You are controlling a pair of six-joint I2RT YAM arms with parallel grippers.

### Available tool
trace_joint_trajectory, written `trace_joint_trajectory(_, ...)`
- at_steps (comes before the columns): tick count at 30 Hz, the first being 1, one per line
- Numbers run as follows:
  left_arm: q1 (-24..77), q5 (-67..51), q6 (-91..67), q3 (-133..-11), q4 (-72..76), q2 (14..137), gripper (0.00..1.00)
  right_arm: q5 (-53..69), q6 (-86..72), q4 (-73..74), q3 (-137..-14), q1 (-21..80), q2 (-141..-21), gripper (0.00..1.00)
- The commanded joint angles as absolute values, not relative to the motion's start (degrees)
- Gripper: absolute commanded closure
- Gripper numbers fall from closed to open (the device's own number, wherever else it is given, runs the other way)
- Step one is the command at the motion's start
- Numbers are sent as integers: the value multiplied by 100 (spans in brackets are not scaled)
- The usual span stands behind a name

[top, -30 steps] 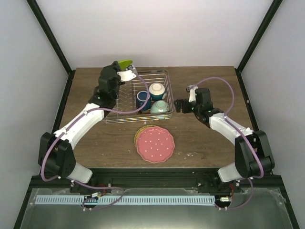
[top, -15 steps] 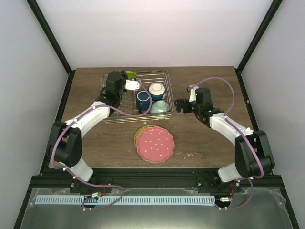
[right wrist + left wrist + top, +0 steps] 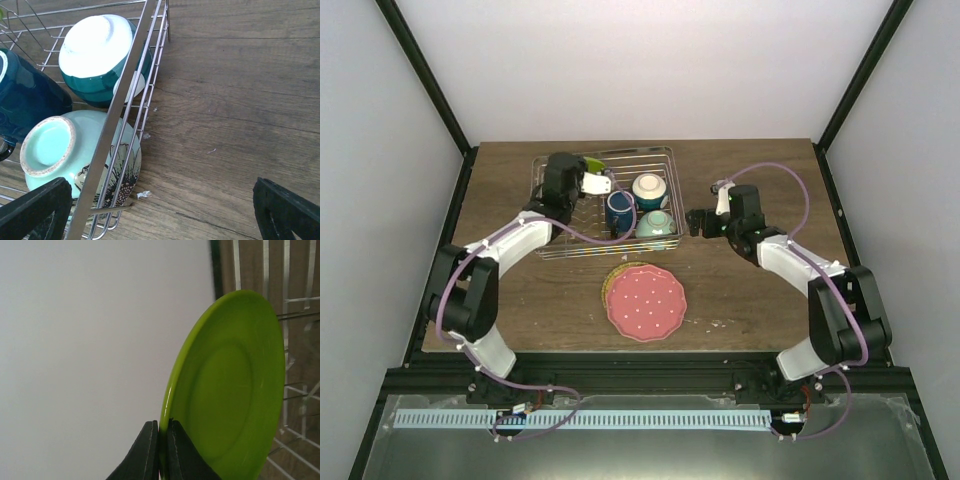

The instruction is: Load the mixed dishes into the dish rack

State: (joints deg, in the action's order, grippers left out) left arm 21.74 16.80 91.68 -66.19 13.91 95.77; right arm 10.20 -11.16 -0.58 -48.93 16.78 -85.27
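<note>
My left gripper is shut on the rim of the lime-green plate, holding it on edge over the left part of the silver wire dish rack; from above only a sliver of the plate shows. In the rack sit the dark blue mug, a cream-bottomed bowl with teal sides and the pale mint bowl, both bowls upside down. The pink scalloped plate lies on the table in front of the rack. My right gripper is open and empty, just right of the rack.
A tan mat peeks out from under the pink plate. The rack's right wall is close to my right fingers. Bare wooden table lies to the right of the rack.
My left gripper has carried the green plate rightward and down, from the rack's back-left corner to over its left part. The right arm has barely moved.
</note>
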Motion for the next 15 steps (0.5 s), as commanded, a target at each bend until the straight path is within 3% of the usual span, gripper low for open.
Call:
trace_joint_trajectory(1, 2153, 1461, 9098, -6438, 1556, 9778, 100, 966, -1055, -184, -4930, 1633, -8578, 0)
trace_joint_trajectory(15, 2170, 1435, 8860, -6068, 1968, 10006, 99, 1016, -1064, -197, -4938, 1618, -8640, 0)
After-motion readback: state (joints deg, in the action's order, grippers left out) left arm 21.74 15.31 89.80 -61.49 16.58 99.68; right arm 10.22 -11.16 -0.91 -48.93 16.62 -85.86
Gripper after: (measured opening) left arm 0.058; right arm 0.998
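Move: The left hand still pinches the green plate on edge above the left half of the rack; the wire plate dividers lie some 15 cm below it, about 4 cm ahead and 3 cm to its right. The blue mug stands roughly 5 cm back, 6 cm right and 16 cm below; the white-and-teal bowl is about 2 cm ahead, 13 cm right and 16 cm below. From the idle right hand the dividers lie about 13 cm ahead, 22 cm left and 5 cm lower. Almost straight down, the left hand lowers the pinched green plate about 6 cm towards the wire dividers, quick at first and easing off near the end. The wrist tips some 5 degrees further nose-down, and the fingers stay closed on the rim; whether the plate touches the wires can't be seen. ##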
